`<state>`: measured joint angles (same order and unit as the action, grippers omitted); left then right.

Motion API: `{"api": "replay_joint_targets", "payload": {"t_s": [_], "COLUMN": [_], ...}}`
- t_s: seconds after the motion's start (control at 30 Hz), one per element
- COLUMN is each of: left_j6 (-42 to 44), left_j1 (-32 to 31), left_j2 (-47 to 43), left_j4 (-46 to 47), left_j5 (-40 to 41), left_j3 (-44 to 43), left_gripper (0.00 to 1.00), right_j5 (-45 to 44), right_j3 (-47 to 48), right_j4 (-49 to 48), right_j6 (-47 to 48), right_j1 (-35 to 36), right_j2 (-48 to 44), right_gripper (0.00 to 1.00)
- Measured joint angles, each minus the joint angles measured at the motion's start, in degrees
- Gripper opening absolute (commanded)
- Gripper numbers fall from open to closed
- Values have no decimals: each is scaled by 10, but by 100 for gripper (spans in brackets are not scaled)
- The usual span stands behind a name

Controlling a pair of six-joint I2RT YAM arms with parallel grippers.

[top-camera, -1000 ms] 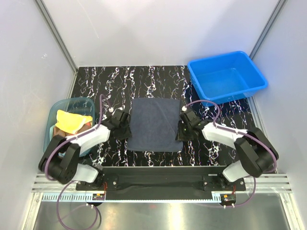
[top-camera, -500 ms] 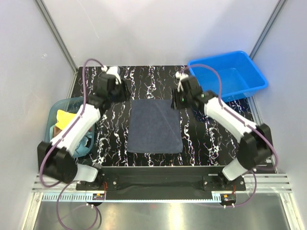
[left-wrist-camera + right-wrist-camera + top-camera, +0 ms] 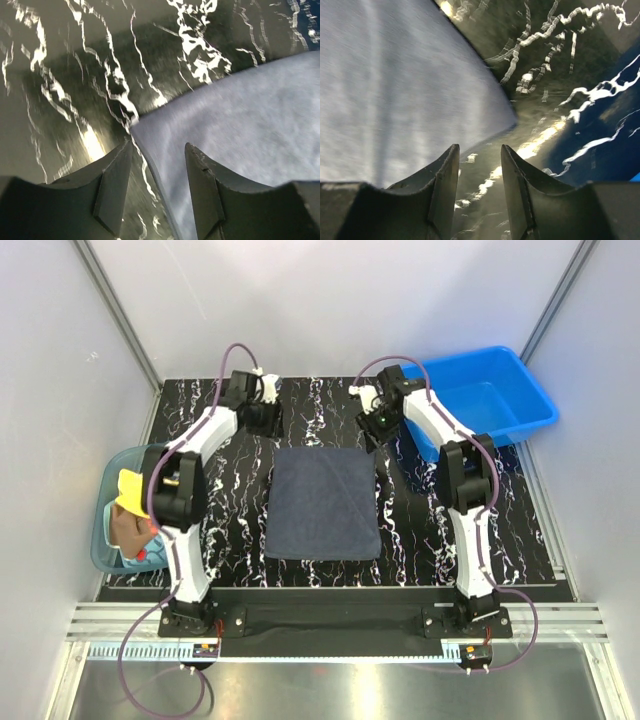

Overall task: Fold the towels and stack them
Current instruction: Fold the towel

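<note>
A dark slate-blue towel (image 3: 322,502) lies flat as a folded rectangle in the middle of the black marbled table (image 3: 230,520). My left gripper (image 3: 266,422) hovers just beyond its far left corner, jaws open. In the left wrist view the towel (image 3: 250,120) shows its left edge running between the open gripper (image 3: 157,150), nothing pinched. My right gripper (image 3: 377,428) hovers by the far right corner, also open. In the right wrist view the towel (image 3: 395,85) has its corner just ahead of the empty gripper (image 3: 479,149). A pale yellow towel (image 3: 136,490) lies on other towels in the tub.
A translucent teal tub (image 3: 106,540) sits at the table's left edge. A rigid blue bin (image 3: 478,400) stands at the back right, close behind the right arm. Grey walls enclose the table on three sides.
Both arms swung from the towel's side edges out to its far corners and stretched away from their bases. Both grippers opened wider. The towel stays flat.
</note>
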<state>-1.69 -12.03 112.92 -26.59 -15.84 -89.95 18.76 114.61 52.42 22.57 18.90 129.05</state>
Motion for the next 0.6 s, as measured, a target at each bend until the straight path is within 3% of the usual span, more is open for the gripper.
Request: {"api": "replay_joint_targets", "payload": {"t_s": [0.13, 0.37, 0.6], "left_j6": [44, 108, 135], "left_j1": [3, 5, 7], "left_j2": [67, 127, 169], "left_j4": [-42, -113, -141], "left_j5": [-6, -10, -13], "left_j3": [-77, -149, -169], "left_gripper": [52, 50, 50], "right_j5": [5, 20, 42], "right_j3": [70, 112, 135], "right_j4": [63, 104, 111], "right_j6": [66, 150, 188], "right_j1": [-18, -25, -30], "right_j2": [59, 78, 108], "right_gripper": [48, 48, 48]}}
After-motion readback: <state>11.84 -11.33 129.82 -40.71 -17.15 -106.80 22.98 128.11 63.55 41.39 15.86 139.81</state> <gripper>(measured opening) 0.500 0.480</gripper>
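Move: The dark towel lies flat. Its far left corner is about 3 cm ahead of the left hand, level with it sideways and some 9 cm below. Its far right corner is about 4 cm ahead of the right hand, 1 cm to its right and 6 cm below. The blue bin's middle is roughly 13 cm ahead and 23 cm right of the right hand. The clear bin is about 28 cm left of the left hand and 10 cm back. Both half-open hands sink towards the towel's far corners, left about 6 cm, right 3 cm while easing right. ##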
